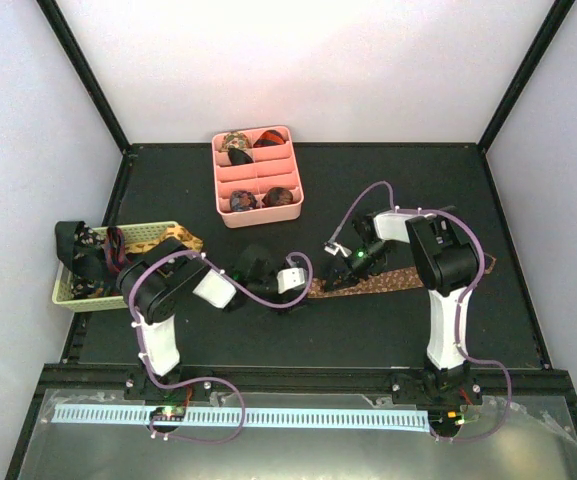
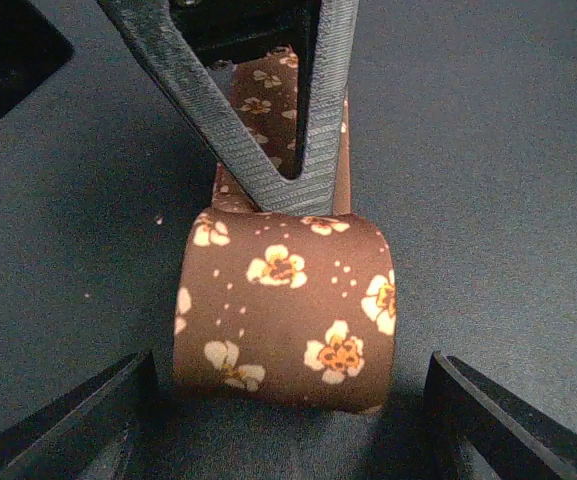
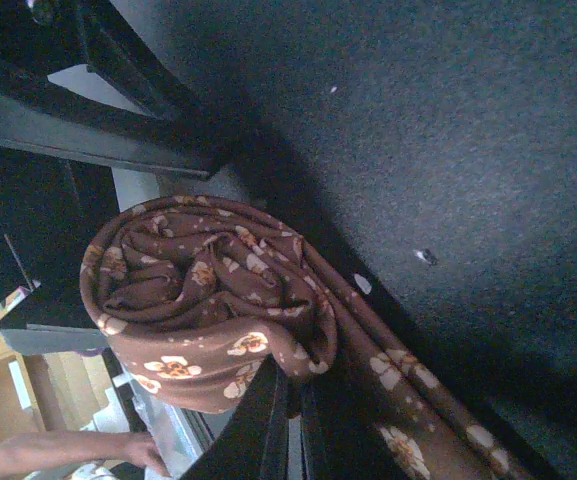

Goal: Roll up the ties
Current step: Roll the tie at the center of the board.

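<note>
A brown tie with cream and orange flowers [image 1: 418, 276] lies flat across the black table, its left end wound into a roll [image 2: 283, 310]. My left gripper [image 2: 288, 405] is open and straddles the roll, with a gap on each side between the cloth and the fingers [image 2: 78, 425]. In the top view this gripper [image 1: 306, 286] sits at the tie's left end. My right gripper [image 3: 293, 400] is shut, its tips pressed on the flat tie right behind the roll [image 3: 208, 300]. From above it [image 1: 336, 277] stands just right of the roll.
A pink divided tray [image 1: 258, 205] at the back holds several rolled ties [image 1: 236, 145]. A pale woven basket [image 1: 153, 236] at the table's left edge holds loose dark ties [image 1: 88, 250]. A person's hand [image 3: 68, 452] shows beyond the table in the right wrist view.
</note>
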Robot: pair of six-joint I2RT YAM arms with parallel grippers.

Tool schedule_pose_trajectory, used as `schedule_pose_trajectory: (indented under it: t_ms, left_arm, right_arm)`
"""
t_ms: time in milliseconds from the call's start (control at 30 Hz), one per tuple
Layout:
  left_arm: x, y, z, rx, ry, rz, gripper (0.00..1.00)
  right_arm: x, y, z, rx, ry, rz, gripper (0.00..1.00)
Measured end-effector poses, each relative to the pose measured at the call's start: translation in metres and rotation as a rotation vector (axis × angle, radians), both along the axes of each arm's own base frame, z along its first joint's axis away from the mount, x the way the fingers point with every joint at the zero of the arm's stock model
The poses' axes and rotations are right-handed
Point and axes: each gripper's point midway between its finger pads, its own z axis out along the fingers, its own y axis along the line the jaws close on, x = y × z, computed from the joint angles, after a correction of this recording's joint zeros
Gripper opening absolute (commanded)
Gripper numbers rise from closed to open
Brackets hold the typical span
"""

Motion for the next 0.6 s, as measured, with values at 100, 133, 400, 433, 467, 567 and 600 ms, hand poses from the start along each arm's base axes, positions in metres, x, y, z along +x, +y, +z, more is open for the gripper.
schedule_pose_trajectory:
  t_ms: [100,133,400,433,467,567,600]
  left_arm:
    - [0.002,0.002,0.002,-0.032,-0.010,0.023,0.74]
    - [0.003,0.000,0.003,-0.042,-0.015,0.026,0.73]
    - [0.013,-0.018,0.001,-0.104,-0.075,0.010,0.50]
    - [0.012,-0.019,0.001,-0.109,-0.081,0.005,0.46]
    - [0.011,-0.021,0.002,-0.112,-0.085,0.001,0.42]
    - [0.007,-0.022,0.001,-0.106,-0.086,-0.003,0.32]
    - [0.007,-0.021,0.001,-0.103,-0.084,-0.001,0.29]
  right_arm:
    - [0.000,0.000,0.000,-0.004,0.012,0.000,0.02]
    - [0.001,0.000,-0.001,-0.005,0.015,0.001,0.02]
    - [0.000,0.000,0.000,-0.003,0.015,0.007,0.02]
    - [0.000,0.000,0.000,-0.002,0.013,0.008,0.02]
    - [0.000,0.000,0.000,-0.002,0.012,0.009,0.02]
    - [0.000,0.000,0.000,-0.001,0.014,0.009,0.05]
    - [0.000,0.000,0.000,0.000,0.016,0.010,0.09]
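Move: The rolled-up part of the tie sits between the hands, about 3 cm to the right of the left hand's open fingers, 1 cm ahead and level with them. Just past it, some 5 cm to the left hand's right and 2 cm ahead, are the right hand's closed fingertips; the middle of the flat strip lies roughly 19 cm right, 3 cm ahead and 1 cm lower. From the right hand, the roll is about 2 cm left and 1 cm back. Rightward at nearly constant height, the left hand goes about 2 cm towards the roll, with a small swing forward on the way and a tilt of some 5–10 degrees. Its fingers close to about half their starting gap, coming onto the roll's sides. The right hand stays put, its shut fingertips still at the crease where roll meets strip. ##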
